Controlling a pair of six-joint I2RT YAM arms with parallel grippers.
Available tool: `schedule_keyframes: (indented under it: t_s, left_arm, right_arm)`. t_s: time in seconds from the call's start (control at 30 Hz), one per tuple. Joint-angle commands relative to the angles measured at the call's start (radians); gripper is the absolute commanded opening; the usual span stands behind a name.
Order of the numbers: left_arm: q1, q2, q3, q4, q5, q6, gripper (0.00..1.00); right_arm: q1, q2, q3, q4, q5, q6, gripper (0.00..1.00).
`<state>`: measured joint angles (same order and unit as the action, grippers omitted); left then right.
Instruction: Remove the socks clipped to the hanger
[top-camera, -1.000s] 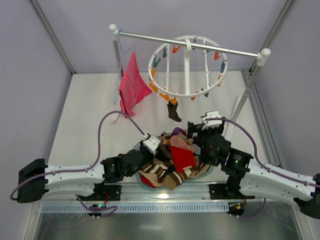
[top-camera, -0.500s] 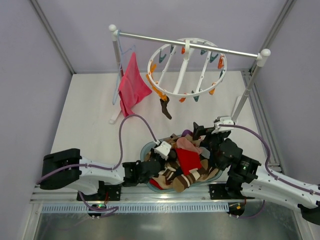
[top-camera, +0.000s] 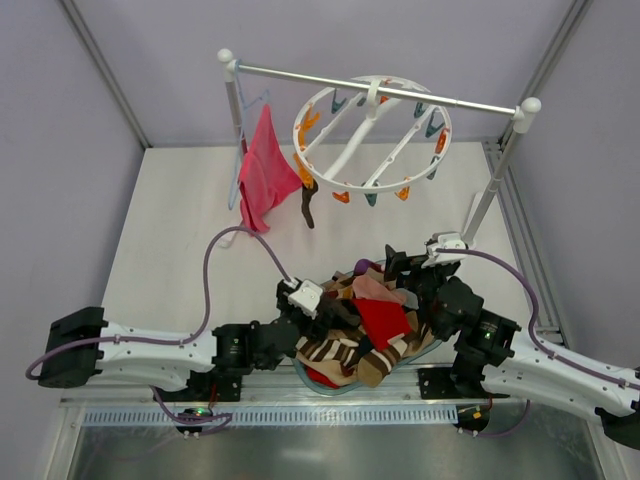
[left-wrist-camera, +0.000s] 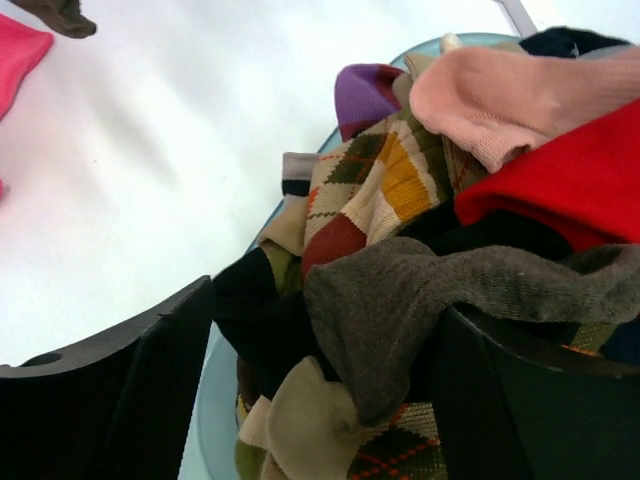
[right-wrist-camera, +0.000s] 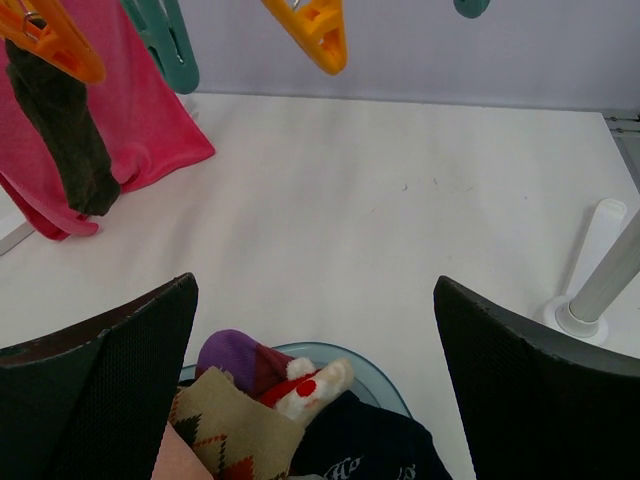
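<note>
The white round hanger (top-camera: 372, 140) hangs from the rail with orange and teal clips around its rim. One dark brown sock (top-camera: 307, 207) dangles from an orange clip on its left side, and the right wrist view shows it (right-wrist-camera: 62, 130) too. My left gripper (top-camera: 323, 306) is open over the sock pile. A grey-brown sock (left-wrist-camera: 420, 290) lies loose between its fingers (left-wrist-camera: 120, 400) and drapes over the right one. My right gripper (top-camera: 402, 266) stands open at the pile's far edge, with nothing between its fingers (right-wrist-camera: 520, 390).
A light-blue basin (top-camera: 318, 384) heaped with socks sits between the arms at the near edge. A pink cloth (top-camera: 262, 170) hangs on a thin blue hanger at the rail's left post. The rail's right white post (top-camera: 495, 190) stands beyond my right arm.
My left jaws have opened and let go of the grey-brown sock onto the pile. The hanger ring has turned, carrying the clipped dark sock leftward. My right arm has drawn back slightly.
</note>
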<state>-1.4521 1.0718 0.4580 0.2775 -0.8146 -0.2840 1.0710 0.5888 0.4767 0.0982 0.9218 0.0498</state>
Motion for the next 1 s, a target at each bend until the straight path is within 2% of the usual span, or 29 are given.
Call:
schedule_keyframes:
  t_s: [0.0, 0.13, 0.27, 0.43, 0.57, 0.63, 0.73, 0.97]
  left_arm:
    - [-0.007, -0.059, 0.05, -0.067, -0.054, 0.034, 0.81]
    - [-0.008, -0.091, 0.083, -0.118, -0.084, 0.057, 0.91]
    - [-0.007, -0.13, 0.103, -0.144, -0.142, 0.081, 0.95]
    - [-0.007, -0.261, 0.088, -0.143, -0.227, 0.111, 0.98]
    - [-0.005, -0.378, 0.03, -0.1, -0.1, 0.129, 0.99]
    - [-0.007, -0.404, 0.013, -0.086, -0.081, 0.132, 1.0]
    - [-0.005, -0.392, -0.001, -0.066, -0.078, 0.144, 1.0]
    - [-0.007, -0.221, 0.067, -0.029, -0.158, 0.19, 1.0]
  right_arm:
    - [-0.003, -0.006, 0.002, 0.04, -0.001, 0.012, 1.0]
    - [-0.003, -0.009, -0.001, 0.041, -0.003, 0.012, 1.0]
    - [-0.005, -0.015, -0.004, 0.043, -0.003, 0.01, 1.0]
    - [-0.005, -0.021, -0.007, 0.043, -0.014, 0.01, 1.0]
    - [-0.005, -0.032, -0.012, 0.047, -0.015, 0.007, 1.0]
    - [-0.005, -0.038, -0.018, 0.054, -0.014, 0.004, 1.0]
    - [-0.006, -0.043, -0.021, 0.054, -0.021, 0.004, 0.99]
    - [-0.006, -0.035, -0.018, 0.054, -0.024, 0.004, 1.0]
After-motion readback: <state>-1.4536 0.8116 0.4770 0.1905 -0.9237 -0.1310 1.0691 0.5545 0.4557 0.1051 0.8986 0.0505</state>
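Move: The last hanging sock, dark and on its clip, is some 23 cm ahead of my left hand, level sideways and about 7 cm above; from my right hand it is about 14 cm ahead, 27 cm left and 2 cm lower. The pink towel hangs roughly 25 cm ahead and 12 cm left of my left hand, 3 cm above it. The grey-brown sock just taken down is about 4 cm ahead, 5 cm right and 7 cm below my left hand, over the basket. I lift my left hand away from the grey-brown sock and the basket, finishing opening its fingers as it goes. It climbs about 9 cm while swinging some 6 cm to my left, nose tipping up slightly, then sinks back about 3 cm and eases a little to the right, ending out over the bare table to the basket's left. My right hand waits with open fingers. ##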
